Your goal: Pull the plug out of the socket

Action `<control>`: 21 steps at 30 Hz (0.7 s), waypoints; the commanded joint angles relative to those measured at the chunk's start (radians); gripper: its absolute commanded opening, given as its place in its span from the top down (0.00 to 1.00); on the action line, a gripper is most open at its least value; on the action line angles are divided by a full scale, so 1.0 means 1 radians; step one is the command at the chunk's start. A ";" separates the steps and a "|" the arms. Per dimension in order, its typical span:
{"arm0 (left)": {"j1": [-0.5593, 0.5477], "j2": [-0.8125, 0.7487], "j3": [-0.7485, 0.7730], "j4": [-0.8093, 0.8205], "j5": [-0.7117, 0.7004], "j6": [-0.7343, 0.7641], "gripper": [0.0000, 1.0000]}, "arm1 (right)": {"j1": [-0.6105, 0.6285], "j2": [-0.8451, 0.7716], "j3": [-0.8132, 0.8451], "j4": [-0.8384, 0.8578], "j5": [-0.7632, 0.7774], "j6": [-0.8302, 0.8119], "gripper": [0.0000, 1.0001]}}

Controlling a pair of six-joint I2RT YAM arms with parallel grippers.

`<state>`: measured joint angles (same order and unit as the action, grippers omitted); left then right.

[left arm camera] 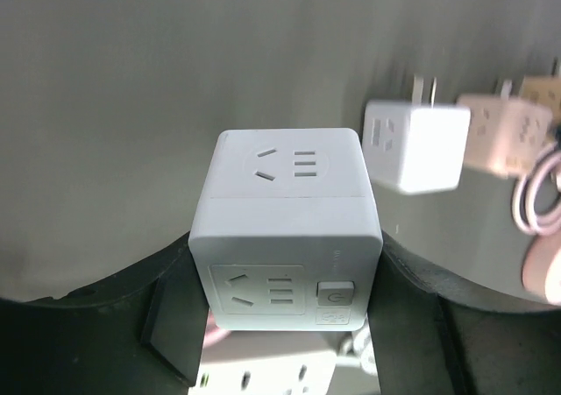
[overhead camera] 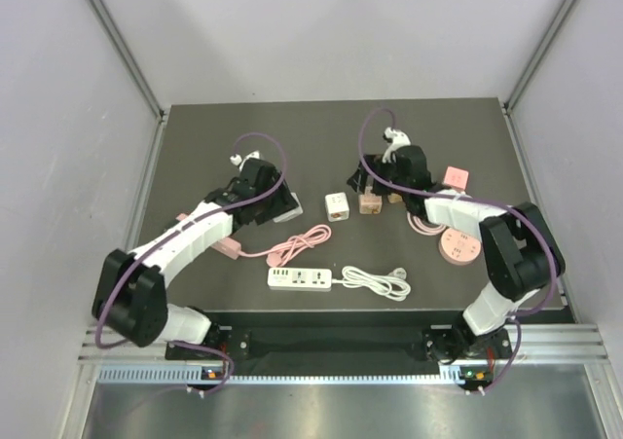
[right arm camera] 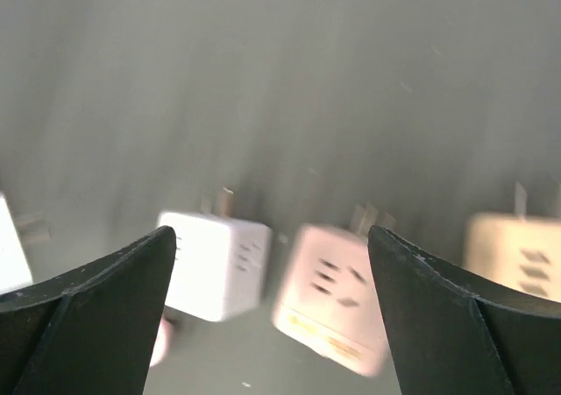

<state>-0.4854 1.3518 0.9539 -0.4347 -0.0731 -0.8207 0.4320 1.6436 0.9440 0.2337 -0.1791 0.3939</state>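
Note:
My left gripper is shut on a pale grey cube socket, with its black fingers against both sides. The cube's outlets are empty. My right gripper hangs open above a pink cube plug. That plug lies on the table with its prongs pointing away and is not touching the jaws. It lies apart from the grey socket.
A white cube plug lies between the two grippers. A beige cube sits right of the pink one. Nearer me are a white power strip with its cable, a pink cord and a round pink socket.

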 commanded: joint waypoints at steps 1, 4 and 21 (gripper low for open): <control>-0.013 0.076 0.055 0.264 -0.073 -0.005 1.00 | -0.051 -0.094 -0.077 0.192 0.009 0.009 0.10; -0.048 0.189 0.144 0.267 -0.180 0.035 1.00 | -0.068 -0.130 -0.128 0.251 0.010 0.022 0.10; -0.180 0.418 -0.018 0.749 -0.487 0.273 1.00 | -0.082 -0.137 -0.183 0.362 -0.046 0.075 0.11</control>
<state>-0.6476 1.7695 0.9516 0.1585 -0.4953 -0.6201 0.3614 1.5318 0.7597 0.5125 -0.2031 0.4545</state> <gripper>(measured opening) 0.668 0.893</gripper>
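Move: The held white plug is bound for the bare table to the left of the white cube, about 9 cm ahead of the left hand, 4 cm to its right and some 8 cm below; that spot is roughly 12 cm to the right hand's left. From the left hand, the white cube stands about 6 cm ahead and 11 cm right, the pink cube 7 ahead and 18 right, and the pink cord coil 4 back and 4 right. Bring the left gripper forward about 9 cm and some 4 cm right towards the free table beside the white cube, keeping hold of the white plug; once the forward reach is nearly done, sink steeply, tilting the fingers up nearer to level by some 20 degrees. Let the open, empty right hand ease right and up above the cubes, about 3 cm each way. ##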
